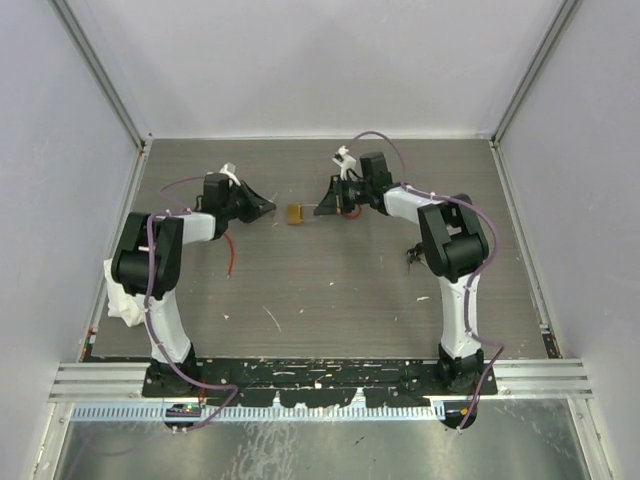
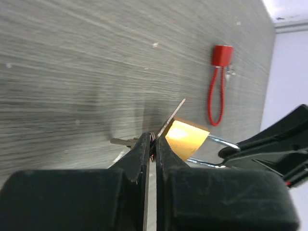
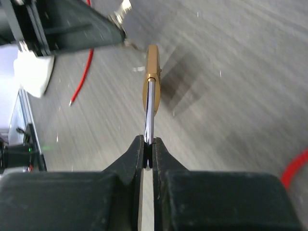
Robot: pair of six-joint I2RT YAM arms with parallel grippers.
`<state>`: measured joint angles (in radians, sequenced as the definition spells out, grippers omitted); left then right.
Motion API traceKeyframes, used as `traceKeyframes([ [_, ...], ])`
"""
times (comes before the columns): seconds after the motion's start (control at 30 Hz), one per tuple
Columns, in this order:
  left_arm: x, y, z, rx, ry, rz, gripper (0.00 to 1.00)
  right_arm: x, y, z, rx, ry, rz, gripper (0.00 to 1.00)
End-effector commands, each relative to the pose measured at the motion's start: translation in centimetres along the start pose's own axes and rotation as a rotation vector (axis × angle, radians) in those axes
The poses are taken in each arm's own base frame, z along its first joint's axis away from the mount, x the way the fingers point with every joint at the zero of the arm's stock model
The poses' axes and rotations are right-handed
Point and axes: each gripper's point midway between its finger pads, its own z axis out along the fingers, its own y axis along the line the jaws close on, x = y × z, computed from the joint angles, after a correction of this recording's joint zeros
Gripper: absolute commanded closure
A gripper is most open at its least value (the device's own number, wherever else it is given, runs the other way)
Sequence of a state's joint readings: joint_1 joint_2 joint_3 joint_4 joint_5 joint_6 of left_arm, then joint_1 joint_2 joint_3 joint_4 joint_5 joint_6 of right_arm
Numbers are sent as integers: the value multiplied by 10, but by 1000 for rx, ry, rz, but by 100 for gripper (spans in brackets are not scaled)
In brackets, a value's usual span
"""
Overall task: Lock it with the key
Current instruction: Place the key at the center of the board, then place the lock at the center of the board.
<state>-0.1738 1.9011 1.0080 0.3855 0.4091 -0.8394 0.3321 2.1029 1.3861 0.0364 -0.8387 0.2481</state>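
A small brass padlock (image 1: 295,213) hangs just above the table between my two grippers. My right gripper (image 3: 148,140) is shut on its silver shackle (image 3: 149,108), and the brass body (image 3: 152,67) points away from it. My left gripper (image 2: 154,139) is shut on the key (image 2: 173,117). One thin blade slants up against the near edge of the padlock (image 2: 187,139), and another blade sticks out to the left. In the top view the left gripper (image 1: 262,207) sits just left of the padlock and the right gripper (image 1: 325,208) just right of it.
A red cable lock (image 2: 221,55) with its looped cable lies on the table near the right gripper; the cable (image 1: 232,255) also shows from above. A white cloth (image 1: 125,300) lies by the left arm's base. A small dark object (image 1: 412,258) lies beside the right arm.
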Motion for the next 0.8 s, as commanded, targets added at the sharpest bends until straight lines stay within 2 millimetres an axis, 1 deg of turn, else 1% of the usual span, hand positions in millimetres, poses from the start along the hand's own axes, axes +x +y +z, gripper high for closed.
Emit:
traceKeyframes([
  [0.0, -2, 19, 10, -95, 27, -43, 94, -58, 13, 23, 0, -121, -11, 95],
  [0.03, -2, 24, 12, -117, 30, -45, 90, -60, 10, 29, 4, -118, -7, 93],
  [0.07, -2, 28, 14, -135, 32, -44, 84, -60, 6, 33, 9, -111, 0, 87],
  [0.13, -2, 33, 14, -162, 33, -37, 76, -57, -1, 38, 22, -86, 10, 78],
  [0.17, -3, 33, 13, -166, 31, -27, 70, -56, -4, 39, 31, -74, 6, 73],
  [0.23, -7, 31, 7, -180, 18, -2, 59, -57, -7, 35, 66, -51, -40, 55],
  [0.27, -11, 28, 1, -189, 3, 19, 53, -61, -8, 30, 97, -39, -108, 49],
  [0.33, -16, 21, -13, -209, -13, 77, 45, -68, -10, 14, 172, -22, -212, 39],
  [0.4, -24, 11, -29, -238, -45, 158, 38, -78, -1, -9, 233, -15, -340, 32],
  [0.43, -26, 6, -38, -246, -56, 199, 36, -78, 2, -20, 260, -10, -384, 31],
  [0.5, -29, -6, -55, -256, -84, 275, 32, -80, 16, -43, 289, -9, -474, 30],
  [0.6, -28, -33, -80, -184, -129, 355, 29, -70, 39, -76, 279, 9, -560, 28],
  [0.67, -27, -49, -99, -121, -173, 379, 24, -58, 54, -99, 259, 32, -596, 28],
  [0.77, -24, -72, -129, -24, -235, 423, 16, -44, 71, -135, 261, 6, -658, 28],
])
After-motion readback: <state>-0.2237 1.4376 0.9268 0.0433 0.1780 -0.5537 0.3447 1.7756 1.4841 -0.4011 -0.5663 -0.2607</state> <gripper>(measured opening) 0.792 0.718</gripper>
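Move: The left hand holds the keys over their table spot, about 4 cm below and 1 cm ahead. The padlock body, held by its shackle in the right hand, is about 6 cm to the left hand's right and 1 cm back. From the right hand, the padlock's table spot is roughly 3 cm ahead, 9 cm left and 5 cm down; the red cable lock lies 5 cm ahead and 8 cm right, about 5 cm below. Both hands dip about 2 cm, the right shifting forward-left, release keys and padlock, then rise some 12 cm. ##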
